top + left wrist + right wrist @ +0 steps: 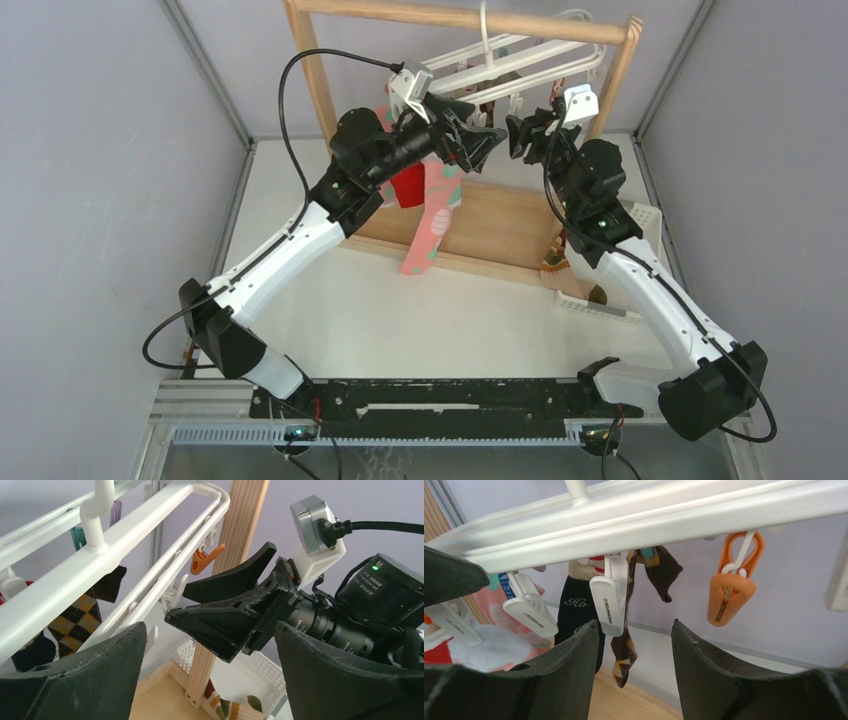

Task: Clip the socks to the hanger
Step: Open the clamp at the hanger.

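The white hanger (530,55) hangs by its hook from the wooden rack's top bar. Clipped to it are a pink sock with teal dots (432,225), a red sock (406,186), a dark sock (576,610) and a brown argyle sock (628,647). Just below the frame my left gripper (476,138) and right gripper (516,134) face each other, tips close. In its wrist view the left gripper (210,625) is wide open and holds nothing. My right gripper (634,623) is open and holds nothing, under a white clip (608,600), with an orange clip (730,587) to the right.
The wooden rack (322,85) stands on a wooden base board (500,225). A white slatted basket (602,300) sits at the right of the base, with a striped sock (235,709) lying in it. Grey walls close in on both sides.
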Controlling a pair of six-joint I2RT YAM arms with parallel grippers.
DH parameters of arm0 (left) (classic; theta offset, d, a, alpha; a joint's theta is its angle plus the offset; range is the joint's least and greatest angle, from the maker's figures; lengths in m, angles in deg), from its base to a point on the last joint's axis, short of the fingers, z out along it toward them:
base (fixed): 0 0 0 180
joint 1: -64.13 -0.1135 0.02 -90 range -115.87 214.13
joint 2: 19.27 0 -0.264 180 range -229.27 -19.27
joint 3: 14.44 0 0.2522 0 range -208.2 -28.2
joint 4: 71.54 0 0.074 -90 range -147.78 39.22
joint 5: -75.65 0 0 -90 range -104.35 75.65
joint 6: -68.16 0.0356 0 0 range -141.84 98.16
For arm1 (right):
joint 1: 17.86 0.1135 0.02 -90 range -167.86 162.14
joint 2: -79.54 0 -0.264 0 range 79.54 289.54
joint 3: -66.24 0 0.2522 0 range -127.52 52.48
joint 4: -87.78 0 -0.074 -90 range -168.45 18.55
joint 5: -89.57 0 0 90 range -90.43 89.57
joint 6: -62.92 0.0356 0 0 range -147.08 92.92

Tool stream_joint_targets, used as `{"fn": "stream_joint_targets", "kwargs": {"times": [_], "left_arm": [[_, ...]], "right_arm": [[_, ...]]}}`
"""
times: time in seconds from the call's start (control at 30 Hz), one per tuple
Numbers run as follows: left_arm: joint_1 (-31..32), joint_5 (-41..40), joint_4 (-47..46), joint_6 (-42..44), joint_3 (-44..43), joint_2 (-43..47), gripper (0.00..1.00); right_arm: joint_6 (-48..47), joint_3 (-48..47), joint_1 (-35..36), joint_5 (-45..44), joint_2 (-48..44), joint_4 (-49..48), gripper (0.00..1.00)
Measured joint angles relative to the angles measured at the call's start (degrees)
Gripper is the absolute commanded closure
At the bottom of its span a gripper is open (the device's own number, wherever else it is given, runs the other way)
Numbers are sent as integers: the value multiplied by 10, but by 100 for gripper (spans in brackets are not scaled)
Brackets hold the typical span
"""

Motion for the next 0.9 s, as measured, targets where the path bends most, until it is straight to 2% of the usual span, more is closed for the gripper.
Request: {"fn": "stream_joint_targets", "kwargs": {"times": [0.23, 0.3, 0.4, 0.57, 0.63, 0.9], "left_arm": [[3, -4, 8, 7, 0, 1, 0], [3, -5, 11, 11, 0, 1, 0], [4, -7, 17, 13, 0, 1, 0], [6, -11, 21, 19, 0, 1, 0], [6, -13, 21, 21, 0, 1, 0], [7, -21, 25, 21, 0, 1, 0]], "right_arm": [[-5, -17, 0, 0, 27, -1, 50], [-6, -26, 0, 1, 31, -2, 60], [-6, -34, 0, 4, 31, -3, 67], [-6, -36, 0, 9, 31, -7, 91], [-7, -36, -2, 10, 31, -6, 98], [-4, -36, -4, 16, 28, 5, 100]]}}
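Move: The white clamp it will grip hangs barely 1 cm ahead, 1 cm left and 1 cm above the right hand, between its open fingers. The next white clamp hangs some 5 cm to that hand's left, level fore and aft and 1 cm up; the orange clamp about 3 cm ahead, 6 cm right and 1 cm up. From the left hand the gripped clamp is roughly 5 cm ahead, 5 cm right and 3 cm up. The right hand edges about 1 cm forward and up under the rail, closing its half-open fingers on the white clamp. ##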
